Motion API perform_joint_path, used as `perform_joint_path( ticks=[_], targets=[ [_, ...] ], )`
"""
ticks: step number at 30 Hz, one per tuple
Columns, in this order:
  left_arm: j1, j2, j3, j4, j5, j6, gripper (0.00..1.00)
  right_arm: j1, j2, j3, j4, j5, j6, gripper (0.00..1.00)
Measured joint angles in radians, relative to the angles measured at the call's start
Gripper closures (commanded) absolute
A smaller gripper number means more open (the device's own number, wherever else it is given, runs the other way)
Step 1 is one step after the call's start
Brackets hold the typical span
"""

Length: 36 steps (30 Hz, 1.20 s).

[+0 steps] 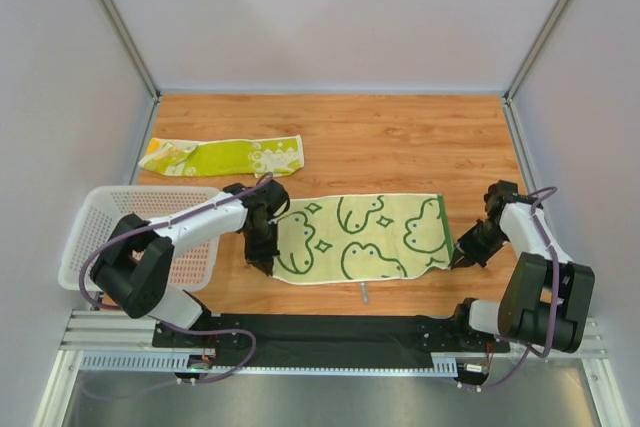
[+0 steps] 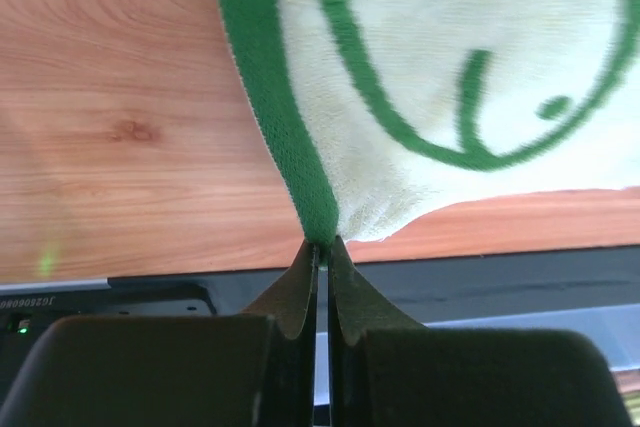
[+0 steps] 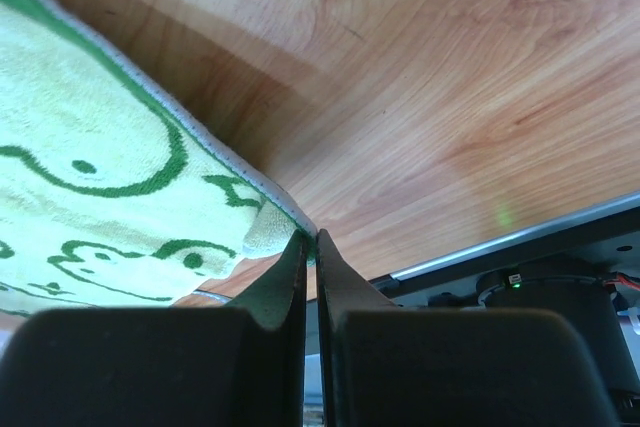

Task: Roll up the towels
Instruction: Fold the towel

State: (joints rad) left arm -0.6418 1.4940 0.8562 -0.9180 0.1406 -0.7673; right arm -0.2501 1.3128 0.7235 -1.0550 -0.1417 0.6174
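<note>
A pale yellow towel [image 1: 360, 235] with green frog outlines and green edging lies spread flat on the middle of the wooden table. My left gripper [image 1: 262, 259] is at its near left corner, jaws pinched on the green hem [image 2: 290, 147]. In the left wrist view the left gripper [image 2: 320, 245] has the corner bunched between its tips. My right gripper [image 1: 462, 257] is shut on the near right corner. The right wrist view shows the right gripper [image 3: 310, 237] nipping the edge of the same towel [image 3: 90, 207]. A second, lime-yellow towel [image 1: 222, 156] lies flat at the back left, untouched.
A white mesh basket [image 1: 100, 209] stands at the left edge, beside the left arm. A small grey piece [image 1: 364, 292] lies on the wood just in front of the spread towel. The black mounting rail [image 1: 330, 332] runs along the near edge. Grey walls enclose three sides.
</note>
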Motion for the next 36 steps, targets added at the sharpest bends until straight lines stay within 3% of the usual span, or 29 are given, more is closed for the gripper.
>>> perform_joint_path(
  ticks=[7, 13, 21, 36],
  targets=[
    [0.021, -0.035, 0.153, -0.092, 0.027, 0.036, 1.00, 0.000, -0.068, 0.052, -0.055, 0.001, 0.000, 1.00],
    [0.136, -0.033, 0.187, -0.146, 0.074, 0.085, 1.00, 0.000, -0.050, 0.103, -0.075, -0.018, 0.000, 1.00],
    [0.293, 0.058, 0.356, -0.191, 0.163, 0.173, 1.00, 0.006, 0.078, 0.314, -0.064, -0.032, -0.001, 1.00],
    [0.375, 0.325, 0.619, -0.203, 0.217, 0.224, 1.00, 0.108, 0.420, 0.642, -0.038, -0.050, -0.004, 1.00]
  ],
)
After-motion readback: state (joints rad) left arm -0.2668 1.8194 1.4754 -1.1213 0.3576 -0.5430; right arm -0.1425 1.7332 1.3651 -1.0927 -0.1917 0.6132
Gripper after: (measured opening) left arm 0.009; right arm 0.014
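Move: Both hands already pinch the near corners of the white-and-green towel, some 3 cm above the table. Its far left corner lies about 17 cm ahead of the left hand and 1 cm to its left; the far right corner lies about 16 cm straight ahead of the right hand. The towel's grey tag is some 20 cm right of the left hand and 4 cm back. From that hand, the basket is about 27 cm left and 6 cm ahead, the yellow towel roughly 28 cm ahead and 14 cm left. Keeping their pinch on the near corners, both hands rise first, the left faster than the right, then sweep forward together about 16 cm towards the far corners, carrying the near edge over the towel while still climbing, then levelling off some 6 to 7 cm above where they began. The left hand's fingertips tilt about 15 degrees to the right and the right hand's about 10 degrees forward, with both grippers staying shut. ##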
